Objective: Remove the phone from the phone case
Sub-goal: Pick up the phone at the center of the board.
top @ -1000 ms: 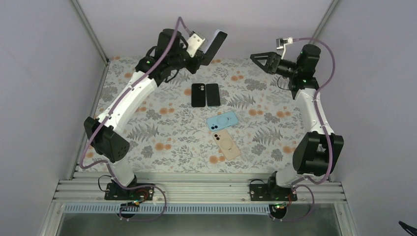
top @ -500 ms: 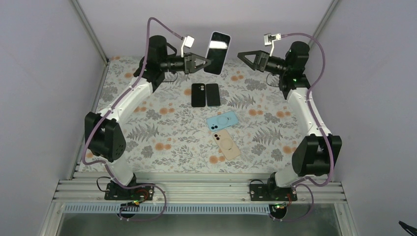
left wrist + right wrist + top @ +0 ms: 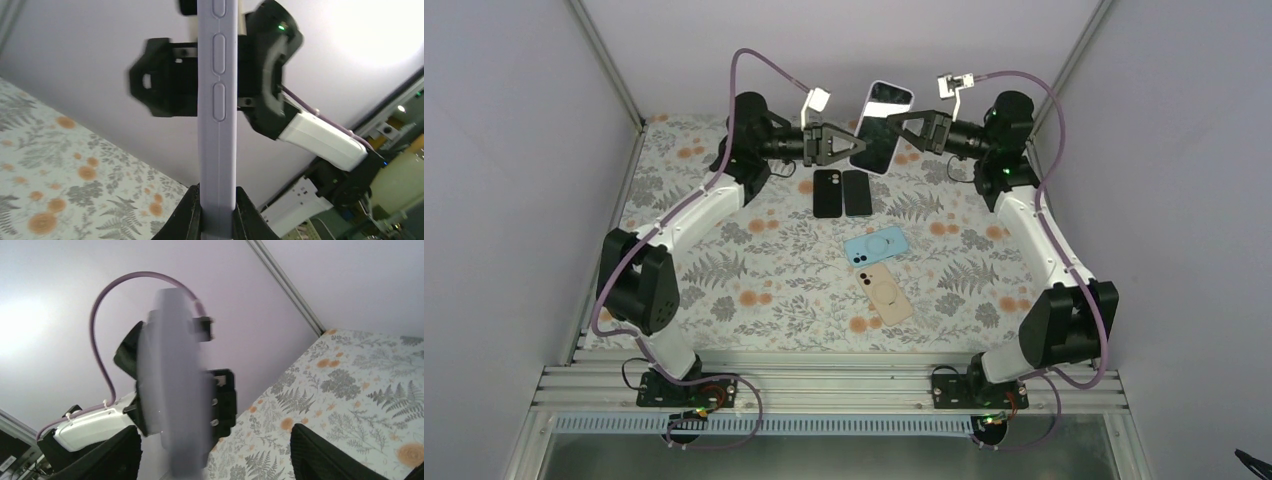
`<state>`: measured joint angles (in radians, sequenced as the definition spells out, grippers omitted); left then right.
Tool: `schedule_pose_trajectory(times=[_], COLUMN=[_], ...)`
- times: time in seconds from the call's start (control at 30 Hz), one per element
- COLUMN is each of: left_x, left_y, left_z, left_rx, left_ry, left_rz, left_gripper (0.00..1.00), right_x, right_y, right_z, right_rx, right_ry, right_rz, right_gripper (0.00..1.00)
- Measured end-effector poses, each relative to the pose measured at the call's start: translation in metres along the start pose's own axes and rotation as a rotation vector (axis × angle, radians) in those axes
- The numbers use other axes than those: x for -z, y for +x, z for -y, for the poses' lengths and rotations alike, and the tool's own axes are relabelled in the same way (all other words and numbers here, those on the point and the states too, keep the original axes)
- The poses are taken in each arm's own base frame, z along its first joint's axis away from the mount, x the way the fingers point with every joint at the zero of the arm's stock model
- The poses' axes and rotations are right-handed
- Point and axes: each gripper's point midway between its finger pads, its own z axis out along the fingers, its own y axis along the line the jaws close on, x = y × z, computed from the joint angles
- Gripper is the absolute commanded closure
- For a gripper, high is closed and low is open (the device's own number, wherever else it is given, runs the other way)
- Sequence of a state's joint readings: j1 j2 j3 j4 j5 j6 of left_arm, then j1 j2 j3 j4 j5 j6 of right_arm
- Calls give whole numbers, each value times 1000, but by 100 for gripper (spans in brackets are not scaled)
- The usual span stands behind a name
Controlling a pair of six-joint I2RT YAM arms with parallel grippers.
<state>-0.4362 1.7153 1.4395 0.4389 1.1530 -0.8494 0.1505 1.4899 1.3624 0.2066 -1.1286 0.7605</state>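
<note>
A phone in a lilac phone case (image 3: 882, 127) is held up in the air above the far edge of the table, its dark screen towards the top camera. My left gripper (image 3: 848, 143) is shut on its lower left edge. In the left wrist view the case (image 3: 217, 125) stands edge-on, side buttons showing, clamped between my left gripper's (image 3: 217, 220) black fingers (image 3: 191, 216). My right gripper (image 3: 905, 128) has come in from the right, open, its fingers on either side of the phone's upper part. The right wrist view shows the phone (image 3: 175, 390) blurred between the right gripper's (image 3: 220, 460) wide-set fingers (image 3: 320, 456), apart from both.
On the floral mat (image 3: 754, 250) lie a black case (image 3: 828, 192) and a black phone (image 3: 857, 192) side by side, a light blue phone case (image 3: 876, 245) and a beige one (image 3: 885, 293) nearer me. Grey walls close in the back and sides.
The left arm swung the phone to the right and raised it. The right arm moved left until its fingers straddle the phone, and its fingers have begun to narrow.
</note>
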Motion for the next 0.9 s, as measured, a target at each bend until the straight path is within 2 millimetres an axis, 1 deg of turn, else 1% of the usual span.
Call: schedule_pose_trajectory(times=[0.1, 0.13, 0.33, 0.37, 0.43, 0.5, 0.57, 0.63, 0.77, 0.9], left_x=[-9, -11, -11, -12, -13, -14, -14, -14, -9, -2], left_y=[6, 7, 11, 12, 14, 15, 15, 14, 14, 18], left_z=[13, 15, 11, 10, 9, 9, 8, 9, 14, 19], left_rx=[-18, -15, -20, -21, -25, -34, -48, -87, -155, -216], left_ry=[40, 41, 31, 28, 24, 17, 8, -4, -31, -45], left_rz=[-25, -26, -32, -35, -41, -47, -54, -60, -70, -90], left_gripper=[98, 98, 98, 98, 95, 84, 75, 68, 61, 59], right_x=[0, 1, 4, 4, 5, 5, 6, 6, 6, 7], right_y=[6, 7, 6, 5, 7, 8, 8, 8, 10, 12], right_z=[4, 3, -8, -10, -13, -14, -14, -14, -13, -16], right_rx=[-33, -31, -8, 0, -1, 3, 7, 4, -10, -20], right_ry=[0, -3, -15, -16, -25, -28, -31, -30, -30, -38], right_rz=[-6, -7, 0, 1, -5, -8, -9, -9, -14, -19], right_gripper=[51, 56, 94, 96, 96, 96, 96, 96, 96, 96])
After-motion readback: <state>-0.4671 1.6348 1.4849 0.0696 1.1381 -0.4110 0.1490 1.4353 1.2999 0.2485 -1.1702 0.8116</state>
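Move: At the left hand's fingers hangs the lavender-cased phone, held near the low end of its long edge; its middle lies about 4 cm to the right, 3 cm ahead and 3 cm above. Some 38 cm below that hand, the blue phone lies 2 cm ahead and 6 cm right, the dark phone 15 cm ahead and 1 cm right. From the right hand, whose open fingers straddle the cased phone's other edge, its middle is about 2 cm left, 1 cm back and 1 cm below. Shutting from wide to nearly closed, the right fingers pinch the free long edge of the lavender-cased phone while that hand eases back about 2 cm. The left hand, still gripping, draws back and slightly right some 2 cm; once the right has its hold, the left fingers open and let go of their pinch, backing another centimetre, edging left off the phone and rolling about 13 degrees around their own line. ##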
